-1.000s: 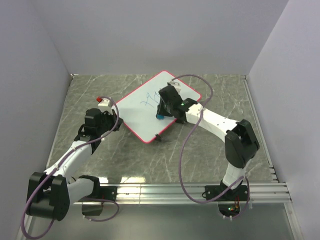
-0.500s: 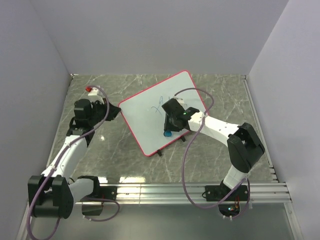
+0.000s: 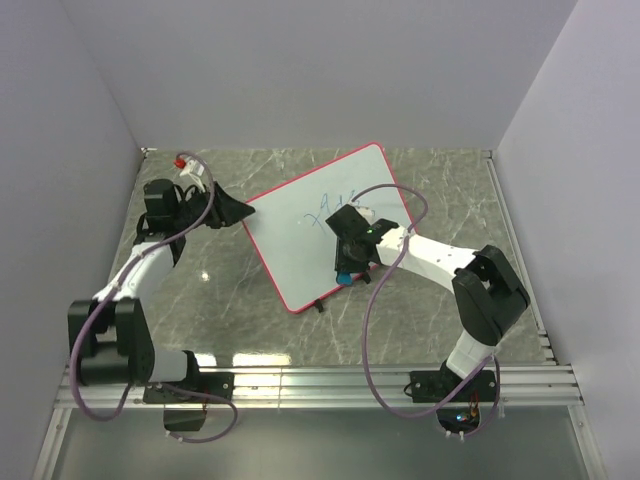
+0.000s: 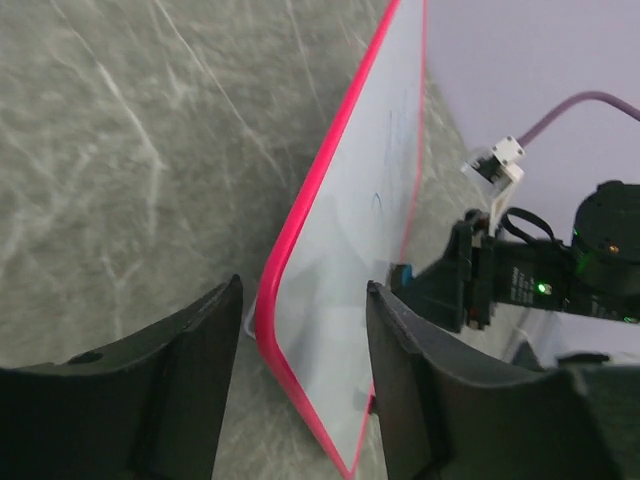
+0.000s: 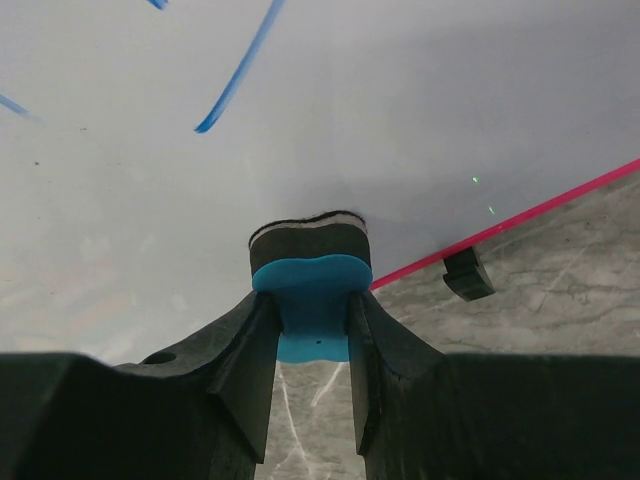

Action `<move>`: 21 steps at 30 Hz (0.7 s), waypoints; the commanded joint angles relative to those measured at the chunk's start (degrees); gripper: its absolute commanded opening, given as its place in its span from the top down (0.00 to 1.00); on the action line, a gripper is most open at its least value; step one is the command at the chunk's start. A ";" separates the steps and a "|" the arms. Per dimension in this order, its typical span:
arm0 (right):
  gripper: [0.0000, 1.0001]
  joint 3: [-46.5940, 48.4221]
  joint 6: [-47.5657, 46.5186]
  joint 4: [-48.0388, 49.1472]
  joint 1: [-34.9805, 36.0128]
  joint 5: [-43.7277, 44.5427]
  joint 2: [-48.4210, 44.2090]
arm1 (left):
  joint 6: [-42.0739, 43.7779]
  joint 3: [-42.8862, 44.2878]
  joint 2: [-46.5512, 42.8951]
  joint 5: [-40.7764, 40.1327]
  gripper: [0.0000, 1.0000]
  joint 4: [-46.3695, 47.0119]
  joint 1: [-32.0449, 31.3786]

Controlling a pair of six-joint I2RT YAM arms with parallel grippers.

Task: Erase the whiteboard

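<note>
The whiteboard (image 3: 300, 250), white with a red-pink frame, lies slantwise on the marble table, with blue scribbles (image 3: 325, 205) near its far side. My left gripper (image 3: 237, 212) is at its left corner. In the left wrist view the left gripper (image 4: 303, 290) is open, and the whiteboard's (image 4: 350, 230) corner stands between the fingers (image 4: 190, 380) with gaps on both sides. My right gripper (image 5: 310, 300) is shut on the blue eraser (image 5: 310, 275), whose dark felt presses on the whiteboard (image 5: 400, 120) near its edge. From above, the right gripper (image 3: 343, 265) is over the board's near right part.
A black foot (image 5: 467, 273) sticks out from the board's red edge close to the eraser. Purple cables (image 3: 375, 300) loop over both arms. Grey walls close in the table on three sides, and a metal rail (image 3: 400, 380) runs along the near edge.
My left gripper has opened off the board's corner. The board has turned. The right gripper slid the eraser down toward the board's near edge.
</note>
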 commanded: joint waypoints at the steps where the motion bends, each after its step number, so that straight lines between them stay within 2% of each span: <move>1: 1.00 -1.81 -0.70 -1.63 -0.36 1.75 0.68 | -3.64 3.77 4.79 10.88 0.44 6.65 0.70; 3: 1.00 -1.99 -0.87 -1.63 -0.45 1.84 0.50 | -5.49 5.88 9.01 15.54 0.47 10.33 0.71; 6: 1.00 -1.73 -0.96 -1.98 -0.36 2.28 0.59 | -9.09 7.99 12.53 18.09 0.56 13.33 0.53; 7: 1.00 -1.64 -1.22 -2.07 -0.36 2.37 0.50 | -9.36 8.43 12.97 18.62 0.63 13.60 0.44; 10: 1.00 -1.29 -1.49 -2.07 -0.36 2.54 0.59 | -10.24 8.35 13.77 20.73 0.74 14.92 -0.69; 12: 1.00 -0.67 -1.57 -1.98 -0.36 2.46 1.12 | -6.75 8.69 13.85 21.61 0.81 12.91 -2.19; 13: 1.00 -0.41 -1.66 -2.07 -0.36 2.37 1.38 | -4.81 8.96 13.77 21.44 0.90 8.63 -2.19; 15: 1.00 0.56 -1.84 -1.81 -0.36 2.37 1.91 | 0.10 9.49 13.15 20.30 1.00 4.57 -4.02; 21: 1.00 5.82 -4.74 1.26 -1.15 0.00 2.44 | 5.65 7.38 10.69 17.23 1.00 -1.34 -4.39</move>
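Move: The whiteboard's raised upper-left corner lies about 3 cm to the left hand's right and 2 cm ahead, roughly level with it, between open fingers. The blue writing is some 18 cm to that hand's right, about 1 cm ahead and 6 cm lower. From the right hand, the eraser already held sits about 2 cm below; the nearer black clip on the board's lower edge is some 4 cm right, 2 cm back and 4 cm down. Bring the left gripper about 3.5 cm right onto the whiteboard's upper-left corner, dipping slightly and easing forward before coming partly back, while turning it some 15 degrees clockwise. Shut the fingers from half open to pinch the red rim. With the right hand, keep hold of the eraser against the board's lower part and creep about 1 cm right, towards the nearer clip. ##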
